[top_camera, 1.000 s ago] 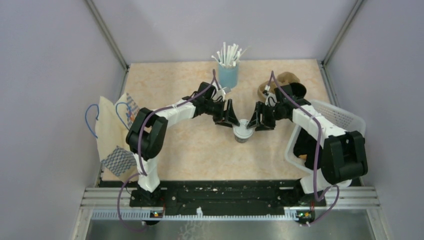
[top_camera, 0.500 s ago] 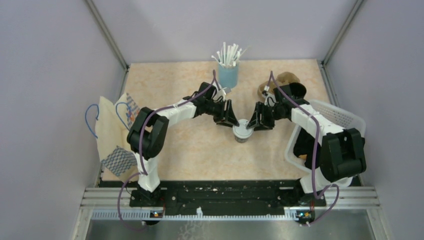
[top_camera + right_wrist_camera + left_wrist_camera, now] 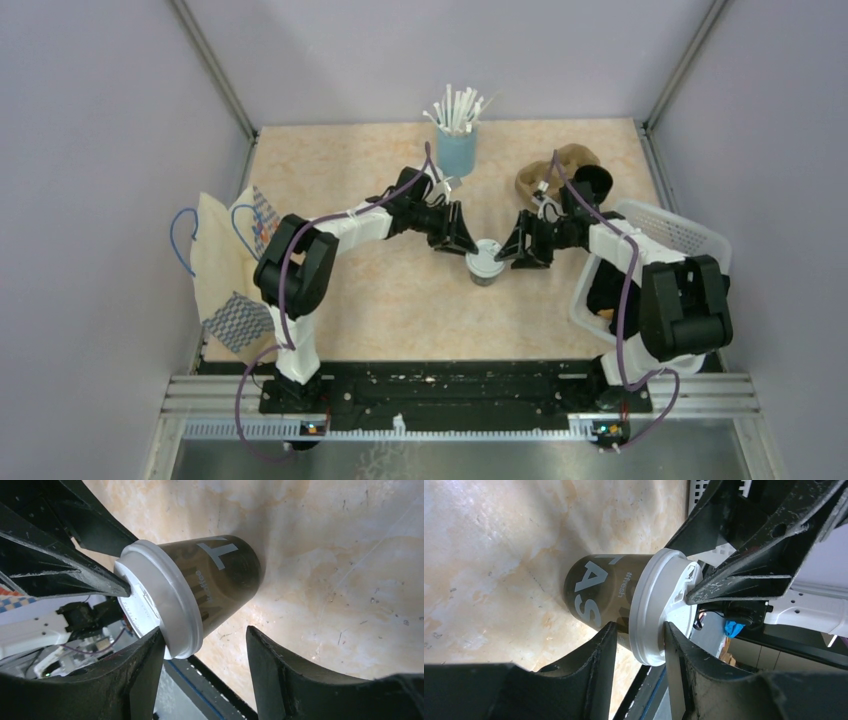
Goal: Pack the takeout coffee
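The takeout coffee cup point(image 3: 484, 277) stands upright mid-table, dark brown with a white lid point(image 3: 485, 260) on top. In the left wrist view the cup point(image 3: 594, 587) and lid point(image 3: 651, 610) show sideways. My left gripper point(image 3: 639, 640) point(image 3: 465, 245) pinches the lid's rim, one finger on the lid's top and one under the rim against the cup wall. In the right wrist view the cup point(image 3: 225, 575) and lid point(image 3: 160, 610) show as well. My right gripper point(image 3: 205, 645) point(image 3: 508, 255) is open, with one finger against the lid's top and the other well away from the cup.
A light-blue cup of white straws point(image 3: 457, 150) stands at the back. Brown paper items point(image 3: 560, 170) lie at the back right. A white basket point(image 3: 680, 235) sits at the right edge. A cloth bag with blue handles point(image 3: 225, 260) lies at the left edge.
My right arm has lowered and drawn slightly to the right, its gripper staying at the lid. My left gripper and the cup have not moved.
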Motion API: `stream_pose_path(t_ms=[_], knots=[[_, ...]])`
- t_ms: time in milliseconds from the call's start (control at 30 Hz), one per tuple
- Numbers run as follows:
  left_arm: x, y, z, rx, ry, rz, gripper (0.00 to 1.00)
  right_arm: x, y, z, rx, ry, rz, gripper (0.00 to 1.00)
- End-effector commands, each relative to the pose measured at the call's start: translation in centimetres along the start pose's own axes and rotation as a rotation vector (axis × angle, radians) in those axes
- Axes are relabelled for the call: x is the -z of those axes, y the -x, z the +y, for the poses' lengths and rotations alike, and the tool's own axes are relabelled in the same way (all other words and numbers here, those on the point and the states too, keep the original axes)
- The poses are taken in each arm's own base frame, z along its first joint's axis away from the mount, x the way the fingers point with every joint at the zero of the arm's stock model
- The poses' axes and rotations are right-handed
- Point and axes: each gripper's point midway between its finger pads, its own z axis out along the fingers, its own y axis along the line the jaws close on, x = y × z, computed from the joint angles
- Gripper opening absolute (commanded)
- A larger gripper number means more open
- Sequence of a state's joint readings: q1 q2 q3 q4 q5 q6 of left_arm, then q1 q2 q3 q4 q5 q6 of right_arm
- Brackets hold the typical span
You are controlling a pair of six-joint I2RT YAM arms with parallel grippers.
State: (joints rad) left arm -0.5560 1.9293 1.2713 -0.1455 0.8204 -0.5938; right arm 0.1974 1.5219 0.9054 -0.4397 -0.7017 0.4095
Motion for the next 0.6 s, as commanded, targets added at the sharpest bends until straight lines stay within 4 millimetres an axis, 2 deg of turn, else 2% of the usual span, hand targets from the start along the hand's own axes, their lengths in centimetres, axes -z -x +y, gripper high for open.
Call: stream_pose_path(t_ms=[0, 100, 167, 267, 367, 567], knots=[[-0.8, -1.8, 3.3, 0.014, 0.078, 0.017, 0.45, -0.5, 0.2, 0.2, 0.010, 0.104, -0.013, 0.59], [-0.7, -2.2, 3.4, 0.000, 0.073, 0.025, 0.46, -0.9, -0.1, 0.0, -0.002, 0.116, -0.001, 0.59], [-0.4, -1.6, 2.3, -0.019, 0.052, 0.019, 0.49, -0.3, 0.3, 0.8, 0.014, 0.128, -0.014, 0.59], [0.1, -0.3, 0.2, -0.064, 0.009, -0.004, 0.58, 0.1, 0.9, 1.6, 0.029, 0.145, -0.029, 0.61], [0.6, 0.8, -1.5, -0.092, -0.029, -0.010, 0.70, -0.5, 0.8, 1.2, 0.010, 0.153, -0.017, 0.61], [2.0, 1.3, -3.1, -0.117, -0.044, -0.041, 0.82, -0.6, 1.1, 1.0, 0.021, 0.141, -0.010, 0.60]])
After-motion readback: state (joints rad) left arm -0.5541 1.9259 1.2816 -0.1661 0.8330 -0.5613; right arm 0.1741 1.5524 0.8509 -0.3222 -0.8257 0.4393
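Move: Between the two hands stands the lidded coffee cup: its middle is about 4 cm to the right of the left hand, 2 cm back and 5 cm lower. From the right hand it lies some 4 cm left, level in reach and about 4 cm below. The blue straw holder is roughly 20 cm ahead and 2 cm left of the left hand; the brown cup carrier sits about 20 cm ahead and 11 cm right of the right hand. Opening its fingers from under half to about four-fifths, the left hand first sinks roughly half a centimetre at the lid, then rises just under 1 cm, its upper finger coming free of the lid top. The right hand keeps a finger on the lid and its gap unchanged, edging about 1 cm left towards the cup while its fingertips tilt up some 5 to 10 degrees. ##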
